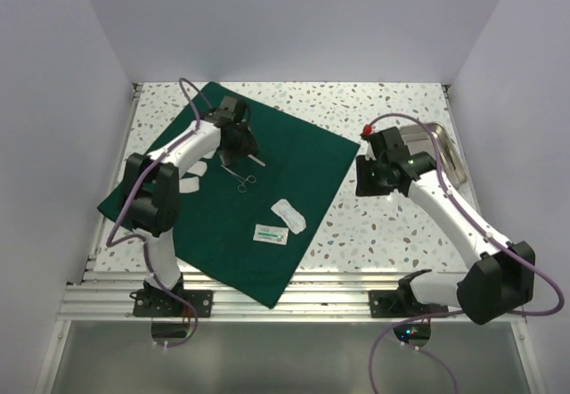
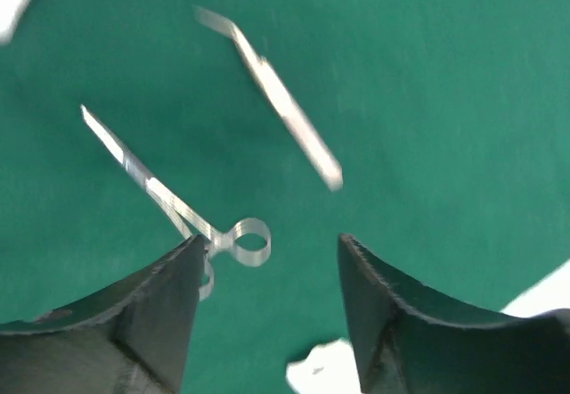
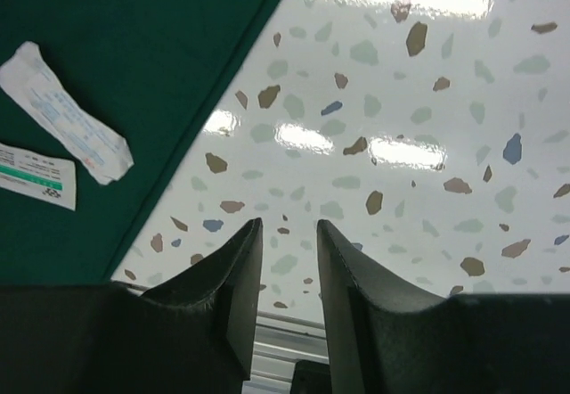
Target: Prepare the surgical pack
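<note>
The surgical pack is a dark green cloth drape [image 1: 303,162] spread flat as a broad sheet over the left and middle of the table. On it lie steel scissors [image 1: 245,180], a steel tweezer [image 1: 255,157] and two white packets [image 1: 289,216]. My left gripper [image 1: 233,149] hovers open and empty just above the drape; in the left wrist view the gripper [image 2: 267,242] has the scissors [image 2: 169,200] by its left finger and the tweezer [image 2: 280,109] beyond. My right gripper [image 1: 367,176] is off the drape's right edge, over bare table; its jaws [image 3: 289,225] stand narrowly apart and empty.
A shiny steel tray [image 1: 445,149] sits at the far right behind the right arm. White gauze [image 1: 198,173] lies on the drape by the left arm. The drape edge [image 3: 134,37] and packets [image 3: 67,113] show left of the right gripper. White walls enclose the speckled table [image 1: 401,225].
</note>
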You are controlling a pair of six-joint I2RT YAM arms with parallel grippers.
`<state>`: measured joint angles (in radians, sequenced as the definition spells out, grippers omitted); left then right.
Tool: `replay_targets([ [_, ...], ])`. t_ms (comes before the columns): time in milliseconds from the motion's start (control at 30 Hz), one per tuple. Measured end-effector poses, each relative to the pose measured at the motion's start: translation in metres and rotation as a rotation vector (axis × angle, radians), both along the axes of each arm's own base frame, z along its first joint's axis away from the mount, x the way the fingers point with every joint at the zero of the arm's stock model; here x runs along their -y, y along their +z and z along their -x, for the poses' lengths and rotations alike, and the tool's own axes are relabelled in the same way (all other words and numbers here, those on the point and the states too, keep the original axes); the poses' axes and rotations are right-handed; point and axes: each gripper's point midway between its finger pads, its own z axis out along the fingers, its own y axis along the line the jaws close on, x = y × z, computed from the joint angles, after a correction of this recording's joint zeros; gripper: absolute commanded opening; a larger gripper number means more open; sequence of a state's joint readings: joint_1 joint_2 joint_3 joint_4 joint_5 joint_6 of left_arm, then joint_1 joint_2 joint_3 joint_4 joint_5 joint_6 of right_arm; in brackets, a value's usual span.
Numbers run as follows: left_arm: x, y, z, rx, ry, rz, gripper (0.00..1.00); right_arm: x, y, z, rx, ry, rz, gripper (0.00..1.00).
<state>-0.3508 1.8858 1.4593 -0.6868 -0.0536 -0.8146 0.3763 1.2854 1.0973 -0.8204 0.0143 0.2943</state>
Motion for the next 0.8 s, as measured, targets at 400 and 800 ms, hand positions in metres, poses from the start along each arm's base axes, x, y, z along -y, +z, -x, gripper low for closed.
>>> replay_targets([
  [400,-0.009,-0.048,-0.042,-0.094,0.201,-0.134,0.5,0.005,-0.008,0.032,0.026,0.048,-0.042,0.32],
  [800,-0.004,-0.053,-0.067,-0.073,0.232,-0.14,0.45,0.002,-0.012,0.03,0.038,0.079,-0.046,0.32],
])
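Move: The tweezers lie about 7 cm ahead of the left hand, a centimetre to its left and some 8 cm below. The ring-handled scissors are nearly level with that hand, about 4 cm to its left; the nearest gauze square is roughly 13 cm ahead and 11 cm left, both down on the green drape. From the right hand the tweezers are some 17 cm ahead, 36 cm to the left and 15 cm below. Towards the tweezers the left hand reaches forward about 7 cm while sinking some 5 cm, its descent over before the last level bit forward; the wrist turns about 15 degrees counter-clockwise and its open fingers narrow partway, coming over the tweezers' shank without visible contact. The empty right hand eases back some 3 cm, then holds. ##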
